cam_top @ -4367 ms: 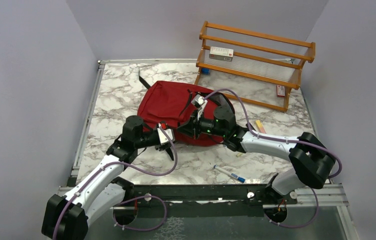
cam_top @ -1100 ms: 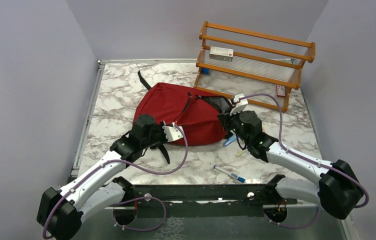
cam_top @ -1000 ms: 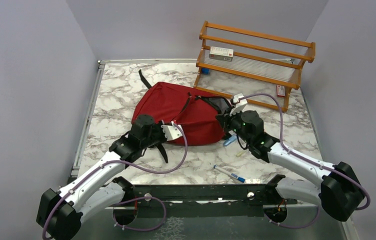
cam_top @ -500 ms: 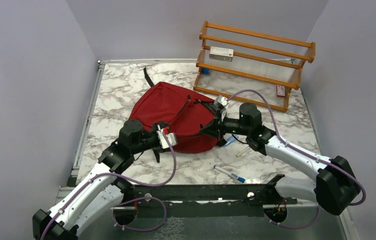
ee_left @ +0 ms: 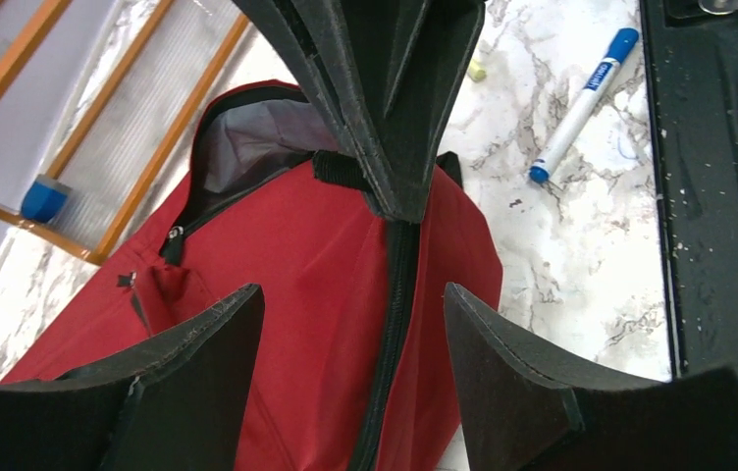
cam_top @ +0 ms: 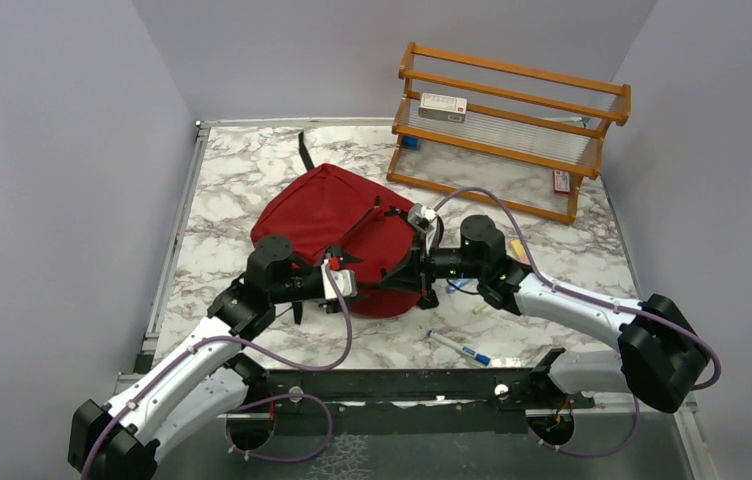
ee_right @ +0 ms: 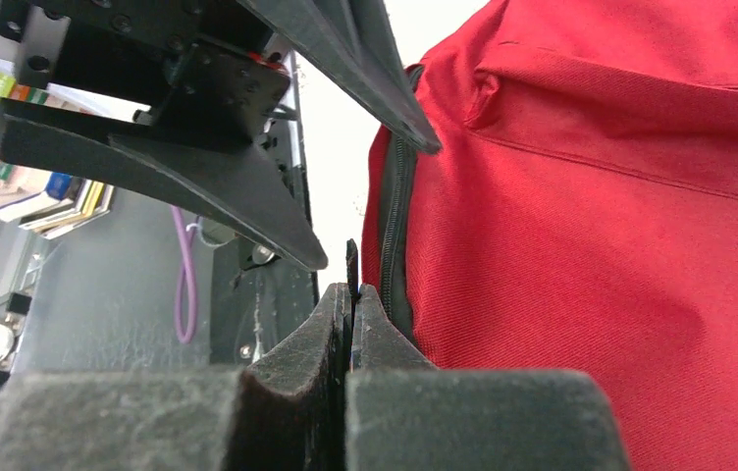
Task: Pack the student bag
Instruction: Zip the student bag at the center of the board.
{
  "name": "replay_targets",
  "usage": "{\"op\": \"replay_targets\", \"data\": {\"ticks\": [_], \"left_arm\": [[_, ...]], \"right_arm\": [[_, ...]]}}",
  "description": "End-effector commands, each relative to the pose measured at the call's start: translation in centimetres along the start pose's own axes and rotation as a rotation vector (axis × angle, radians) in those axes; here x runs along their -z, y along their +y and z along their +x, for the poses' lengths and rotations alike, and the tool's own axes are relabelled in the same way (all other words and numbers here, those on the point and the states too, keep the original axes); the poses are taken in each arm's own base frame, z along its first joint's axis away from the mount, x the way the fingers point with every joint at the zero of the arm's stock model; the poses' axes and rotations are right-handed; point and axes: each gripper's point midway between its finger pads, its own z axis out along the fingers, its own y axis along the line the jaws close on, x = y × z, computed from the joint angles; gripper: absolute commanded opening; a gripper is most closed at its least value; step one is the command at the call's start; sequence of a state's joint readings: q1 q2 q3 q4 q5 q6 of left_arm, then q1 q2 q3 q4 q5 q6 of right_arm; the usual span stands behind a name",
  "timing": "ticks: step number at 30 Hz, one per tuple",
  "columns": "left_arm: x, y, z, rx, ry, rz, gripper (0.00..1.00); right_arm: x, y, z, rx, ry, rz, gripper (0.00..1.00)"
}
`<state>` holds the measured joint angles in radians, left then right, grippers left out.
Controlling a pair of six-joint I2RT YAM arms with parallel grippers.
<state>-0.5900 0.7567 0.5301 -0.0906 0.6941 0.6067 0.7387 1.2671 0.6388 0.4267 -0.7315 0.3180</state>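
The student bag [cam_top: 327, 210] is a dark-red backpack lying mid-table, its black zipper [ee_left: 395, 294] running along the near side and grey lining [ee_left: 267, 147] showing at its open far end. My left gripper [ee_left: 350, 294] is open, its fingers standing either side of the zipper over the red fabric, holding nothing. It sits at the bag's near edge [cam_top: 370, 288]. My right gripper [ee_right: 350, 291] is shut on the thin black zipper pull [ee_right: 351, 257], its tips [cam_top: 404, 275] meeting the left gripper from the right.
A wooden rack [cam_top: 512, 120] stands at the back right with a white box [cam_top: 442, 107] on it. A blue-capped marker [cam_top: 460, 349] lies near the front edge, also in the left wrist view [ee_left: 581, 98]. Small items [cam_top: 520, 250] lie right of the bag.
My left gripper has opened and let go of the bag. The right gripper, still shut, has swung left and nearer along the zipper. The bag has shifted left.
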Motion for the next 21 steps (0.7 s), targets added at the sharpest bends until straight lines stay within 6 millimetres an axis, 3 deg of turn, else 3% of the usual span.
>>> {"op": "replay_targets", "data": {"ticks": [1,9,21], "left_arm": [[-0.8,-1.5,-0.3,-0.018,-0.042,0.074,0.67],[-1.0,-3.7,1.3,0.003,-0.01,0.142,0.46],[-1.4,-3.7,3.0,0.024,0.077,0.135,0.0]], "right_arm": [[-0.8,2.2,-3.2,0.056,-0.079,-0.07,0.01],[-0.3,1.8,-2.3,0.062,-0.072,-0.035,0.01],[1.5,1.7,-2.3,0.115,-0.09,0.048,0.01]]}}
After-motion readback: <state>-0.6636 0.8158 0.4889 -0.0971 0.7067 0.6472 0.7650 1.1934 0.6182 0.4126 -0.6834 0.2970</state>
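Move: The closed stretch of the zip just behind the slider is what the open left fingers go for: about 3 cm below the left hand, 2 cm back and 1 cm right. The zip pull, already in the right fingers, is some 5 cm to the left hand's right, level fore and aft and 1 cm lower. The bag's open mouth lies about 10 cm ahead of the right hand, 8 cm to its right and 6 cm below. The left fingers pinch shut on the closed zip band right beside the slider, after dropping about 3 cm and drawing back some 2 cm, with a small drift towards the right hand. The right hand keeps its closed grip on the zip pull, staying nearly in place apart from easing up about 1 cm. ##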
